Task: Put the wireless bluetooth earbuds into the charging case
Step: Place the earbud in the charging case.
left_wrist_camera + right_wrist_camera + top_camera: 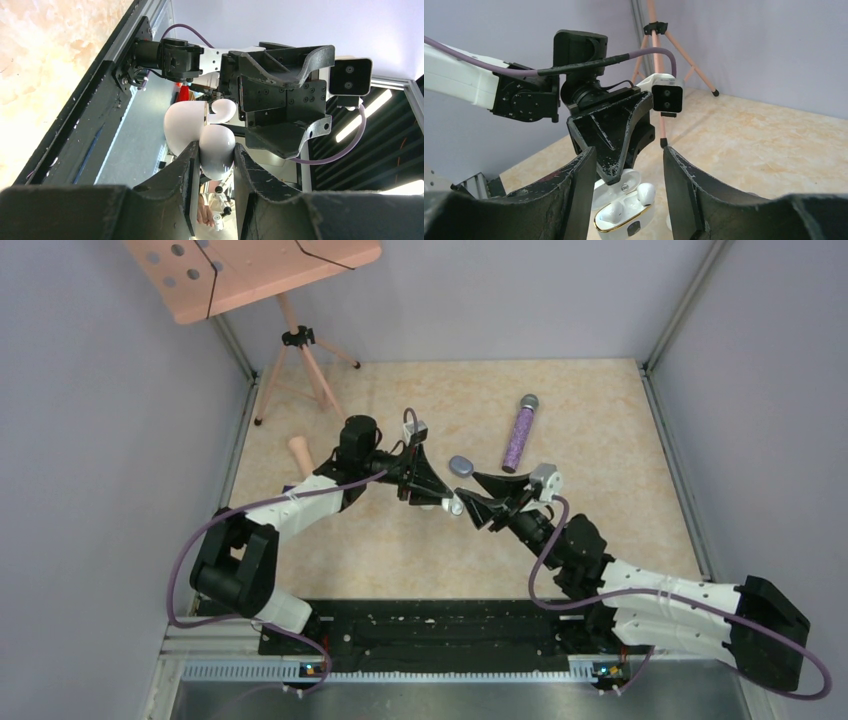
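A white charging case [624, 222] with a gold rim is held open above the table, its lid [624, 182] tipped back. My left gripper [216, 146] is shut on the case lid. Two white earbuds lie in the case. One earbud [613, 211] sits low in its well. The other earbud [645, 192] stands higher at the rim. My right gripper [629, 150] is open, a finger on either side of the case and touching neither it nor the buds. From above, both grippers meet over the table's middle, left gripper [447, 500] against right gripper [468, 492].
A purple glitter microphone [519, 433] lies behind the grippers, with a small closed grey case [461, 466] beside it. A pink tripod [300, 365] holding a wooden board [250, 270] stands at the back left. A pink cylinder [299, 452] lies by the left arm.
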Robot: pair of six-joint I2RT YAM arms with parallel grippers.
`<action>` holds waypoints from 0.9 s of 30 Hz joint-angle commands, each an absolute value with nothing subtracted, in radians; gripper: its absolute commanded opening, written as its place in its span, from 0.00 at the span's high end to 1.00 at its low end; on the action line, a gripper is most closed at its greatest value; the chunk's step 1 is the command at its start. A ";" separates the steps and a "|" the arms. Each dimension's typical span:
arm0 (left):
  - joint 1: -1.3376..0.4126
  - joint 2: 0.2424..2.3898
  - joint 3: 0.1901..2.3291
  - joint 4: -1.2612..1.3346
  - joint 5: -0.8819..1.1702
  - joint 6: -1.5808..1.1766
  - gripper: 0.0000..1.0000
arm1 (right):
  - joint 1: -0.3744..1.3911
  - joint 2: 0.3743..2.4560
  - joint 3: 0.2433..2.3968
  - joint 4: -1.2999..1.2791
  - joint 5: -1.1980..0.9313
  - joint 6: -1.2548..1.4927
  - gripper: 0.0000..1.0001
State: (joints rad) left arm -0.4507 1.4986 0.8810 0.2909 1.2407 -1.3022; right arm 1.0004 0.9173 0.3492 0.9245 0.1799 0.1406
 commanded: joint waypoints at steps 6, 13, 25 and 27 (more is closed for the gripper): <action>-0.451 1.452 0.920 0.251 1.244 -1.234 1.00 | 1.014 0.856 0.375 0.853 0.386 0.283 0.67; -0.452 1.447 0.923 0.228 1.241 -1.215 1.00 | 0.958 0.798 0.416 0.562 0.479 0.452 1.00; -0.452 1.451 0.934 0.221 1.234 -1.213 1.00 | 0.957 0.903 0.494 0.494 0.294 0.395 1.00; -0.452 1.453 0.936 0.221 1.234 -1.212 1.00 | 0.957 0.905 0.498 0.490 0.277 0.390 1.00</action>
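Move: The case is gripped in the left fingers, with one earbud standing proud of it; that earbud is about 5 cm below the right hand, some 1 cm ahead and 1 cm to its left. The case's middle lies roughly 7 cm below the right hand, 2 cm left and 1 cm back. On the table, about 25 cm down, a grey case lies some 15 cm ahead. From the left hand the earbud sits about 4 cm to its right and 1 cm ahead. The half-open right fingers shut on nothing while the hand swings clear above the case, about 4 cm to its right and 2 to 3 cm forward, turning slightly clockwise. With the tips together it then drops, some 5.5 cm in all, and comes 2.5 cm back left towards the proud earbud, its fingers tipping down by roughly 20 degrees to stop just right of it without visible contact, as the left hand keeps its hold on the case almost still. ##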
